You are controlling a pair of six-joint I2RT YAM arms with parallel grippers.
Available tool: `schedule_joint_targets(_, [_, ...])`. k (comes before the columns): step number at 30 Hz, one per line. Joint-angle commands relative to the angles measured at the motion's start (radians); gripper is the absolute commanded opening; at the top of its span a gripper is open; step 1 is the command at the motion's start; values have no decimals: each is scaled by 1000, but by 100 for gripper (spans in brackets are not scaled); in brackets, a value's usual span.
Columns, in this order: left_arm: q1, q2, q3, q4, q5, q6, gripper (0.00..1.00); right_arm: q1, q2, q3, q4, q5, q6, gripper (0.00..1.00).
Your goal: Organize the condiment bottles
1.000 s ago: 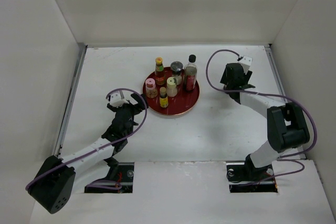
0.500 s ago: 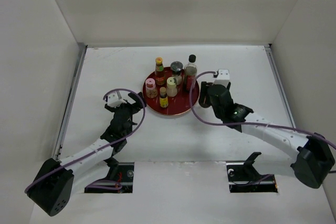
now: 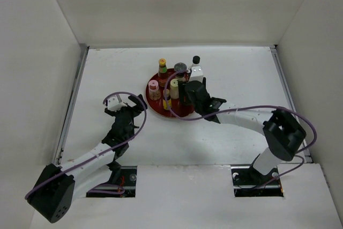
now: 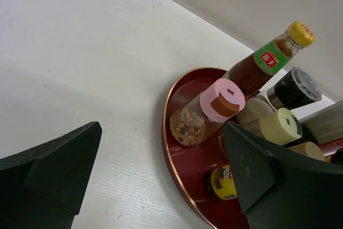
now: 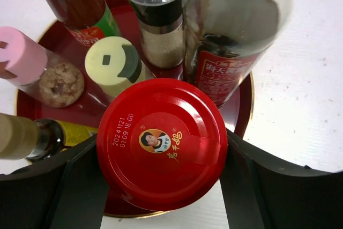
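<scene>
My right gripper [image 5: 161, 148] is shut on the red-capped jar [image 5: 163, 143], its fingers pressed to both sides of the lid, over the near right part of the round red tray [image 3: 155, 105]. On the tray stand a tall black-capped bottle [image 3: 196, 59], a grey-lidded jar [image 3: 179, 68], a yellow-capped sauce bottle [image 3: 162, 64], a pink-topped shaker [image 3: 154, 85], a cream-topped shaker [image 3: 174, 83] and a small yellow-capped bottle [image 3: 166, 94]. My left gripper [image 3: 138, 105] stands open and empty just left of the tray's rim [image 4: 182, 154]. I cannot tell whether the held jar rests on the tray.
White walls close the table in at the back and on both sides. A metal rail [image 3: 72, 105] runs along the left edge. Both arm bases sit at the near edge, and purple cables loop over each arm.
My right arm swung from the back right of the table leftward to the tray, with the red-capped jar in its grip. The left gripper drew back slightly from the tray.
</scene>
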Motion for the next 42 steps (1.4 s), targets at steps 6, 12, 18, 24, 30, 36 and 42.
schedule_joint_targets(6, [6, -4, -1, 38, -7, -13, 100, 1, 73, 52, 252, 25, -14, 53])
schedule_joint_targets(12, [6, -6, 0, 36, -7, -14, 100, 6, 60, 16, 257, 39, -19, 79])
schedule_joint_targets(18, [16, 0, 2, 32, -42, -14, 100, 24, -103, -49, 235, 51, -40, 100])
schedule_joint_targets(24, [20, -18, 14, -6, -62, -19, 100, 24, -376, -233, 232, 70, -28, 100])
schedule_joint_targets(30, [61, 9, 146, -274, -119, -37, 100, -60, -596, -472, 226, 159, 134, 100])
schedule_joint_targets(36, [187, 81, 241, -514, 0, -145, 100, -123, -682, -595, 191, 93, 303, 100])
schedule_joint_targets(42, [215, 66, 374, -743, 28, -149, 100, -140, -624, -624, 228, 53, 340, 100])
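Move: The right hand already holds the red-lidded jar over the plate. The free spot for the jar is only some 1 cm ahead and 1 cm left of this hand, about 10 cm below. From the hand, the tall glass bottle stands 7 cm ahead and 2 cm right, the yellow-capped shaker 4 cm ahead and 6 cm left, the yellow-label bottle 9 cm left and 1 cm back. From the left hand, that spot is roughly 28 cm right, 7 cm ahead, 10 cm lower. Lower the right gripper about 3 cm to set the held jar down on the plate, then open the fingers and lift straight clear of the lid. Swing the hand back and some 15 cm right, away from the plate, sinking again while rolling its left side up and turning clockwise. Late on, draw the open left gripper 6 cm left, tipping it down. ##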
